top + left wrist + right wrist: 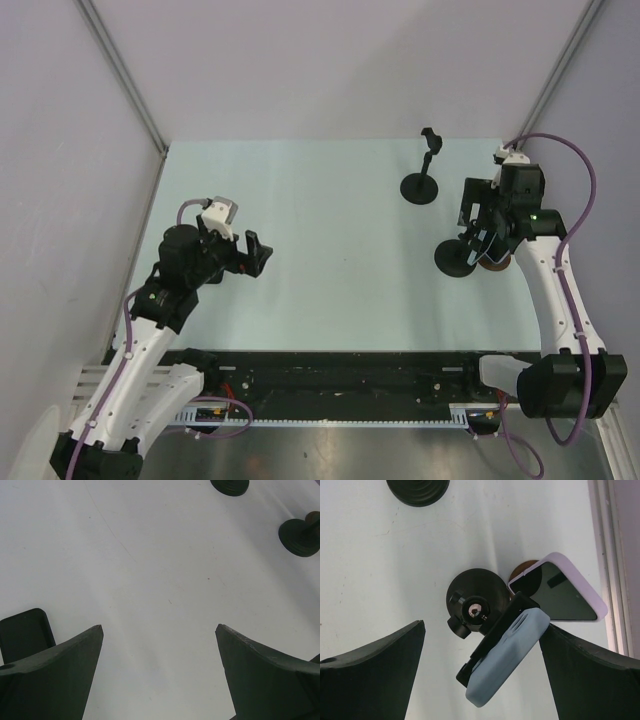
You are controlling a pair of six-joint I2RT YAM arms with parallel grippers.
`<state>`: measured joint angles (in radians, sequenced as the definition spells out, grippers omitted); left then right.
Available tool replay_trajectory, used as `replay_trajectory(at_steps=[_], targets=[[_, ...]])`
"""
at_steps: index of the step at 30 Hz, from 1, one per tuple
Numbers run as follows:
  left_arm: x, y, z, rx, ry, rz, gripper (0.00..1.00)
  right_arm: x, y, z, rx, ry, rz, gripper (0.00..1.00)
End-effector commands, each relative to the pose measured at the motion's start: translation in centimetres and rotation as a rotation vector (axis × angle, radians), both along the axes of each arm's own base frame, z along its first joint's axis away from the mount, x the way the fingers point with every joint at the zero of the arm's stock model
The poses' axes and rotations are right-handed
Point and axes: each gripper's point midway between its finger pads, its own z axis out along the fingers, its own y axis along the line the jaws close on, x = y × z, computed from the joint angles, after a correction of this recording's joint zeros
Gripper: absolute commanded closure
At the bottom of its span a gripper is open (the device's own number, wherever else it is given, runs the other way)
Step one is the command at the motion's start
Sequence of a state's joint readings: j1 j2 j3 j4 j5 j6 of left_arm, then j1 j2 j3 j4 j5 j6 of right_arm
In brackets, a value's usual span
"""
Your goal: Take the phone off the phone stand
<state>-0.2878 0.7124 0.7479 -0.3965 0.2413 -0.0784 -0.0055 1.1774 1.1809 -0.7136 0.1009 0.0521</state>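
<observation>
The phone [509, 652], in a light blue case, sits tilted in the black clamp of the phone stand [474, 591], which has a round black base. My right gripper [482, 625] hangs open above the stand. The phone lies between its fingers, with its upper edge close to the right finger [580, 670]. In the top view this gripper [472, 228] is over the stand's base [452, 260] at the table's right side. My left gripper [159, 627] is open over bare table with nothing between its fingers, far to the left [258, 255].
A second phone in a lilac case [562, 587] sits tilted on another stand with a round brown base, right of the first stand. An empty black stand [421, 186] is at the back. The table's right rail [605, 555] runs close by.
</observation>
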Motion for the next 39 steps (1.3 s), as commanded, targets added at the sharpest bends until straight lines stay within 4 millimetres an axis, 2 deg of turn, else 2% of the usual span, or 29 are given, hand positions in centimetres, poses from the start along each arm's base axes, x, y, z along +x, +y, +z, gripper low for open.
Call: replay_trajectory(at_steps=[1, 4, 9, 12, 15, 16, 21, 29, 30, 32, 33, 35, 39], targets=[[-0.2, -0.9, 0.8, -0.007, -0.045, -0.052, 0.00, 1.3, -1.0, 2.8, -0.068, -0.063, -0.004, 0.00], [-0.3, -1.0, 0.9, -0.005, -0.050, -0.059, 0.00, 1.4, -1.9, 3.0, -0.102, -0.052, -0.046, 0.00], [-0.4, -1.1, 0.9, -0.005, -0.050, -0.062, 0.00, 1.4, -1.6, 2.9, -0.085, -0.042, -0.046, 0.00], [-0.4, -1.0, 0.8, -0.003, -0.049, -0.058, 0.00, 0.4, -1.8, 2.8, -0.071, -0.020, -0.075, 0.06], [-0.3, -1.0, 0.8, -0.003, -0.049, -0.058, 0.00, -0.8, -1.2, 3.2, -0.072, -0.021, -0.084, 0.18], [-0.3, -1.0, 0.8, -0.003, -0.047, -0.058, 0.00, -1.0, -1.1, 3.3, -0.068, -0.023, -0.090, 0.27], [-0.3, -1.1, 0.7, -0.003, -0.042, -0.062, 0.00, -1.7, -0.9, 3.5, -0.059, -0.024, -0.094, 0.55], [-0.3, -1.1, 0.6, 0.002, -0.042, -0.061, 0.00, -1.7, -0.7, 2.9, -0.071, -0.001, -0.092, 0.71], [-0.3, -1.1, 0.5, 0.001, -0.040, -0.062, 0.00, -1.8, -0.5, 2.9, -0.076, -0.001, -0.084, 0.77], [-0.4, -1.2, 0.5, 0.000, -0.041, -0.068, 0.00, -1.7, 0.0, 3.2, -0.077, -0.015, -0.061, 0.84], [-0.3, -1.2, 0.5, 0.000, -0.038, -0.069, 0.00, -1.6, 0.9, 3.4, -0.078, -0.025, -0.019, 0.92], [-0.4, -1.3, 0.5, -0.001, -0.038, -0.076, 0.00, -1.6, 2.2, 4.1, -0.076, -0.055, 0.037, 1.00], [-0.3, -1.5, 0.3, -0.002, -0.030, -0.084, 0.00, -1.7, 6.3, 5.6, -0.040, -0.123, 0.208, 1.00]])
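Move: The phone sits in its stand between the right hand's open fingers, its middle about 2 cm right and 3 cm below, nearer the right finger and skewed to them. The stand's round base is some 18 cm down, 3 cm ahead and 2 cm left. The purple-cased phone is about 8 cm right, 4 cm ahead and 6 cm down; the empty black stand's base is 21 cm ahead, 12 cm left and 18 cm down. From the left hand the phone is roughly 8 cm ahead, 52 cm right and 3 cm down. The right hand's fingers shut from wide open and pinch the phone edge-on between the pads. Around that, the hand first eases about 1 cm forward and to the right, draws back roughly 3 cm over the phone's near part as the fingers close, then shifts about 2 cm left and slightly up with the phone gripped. ##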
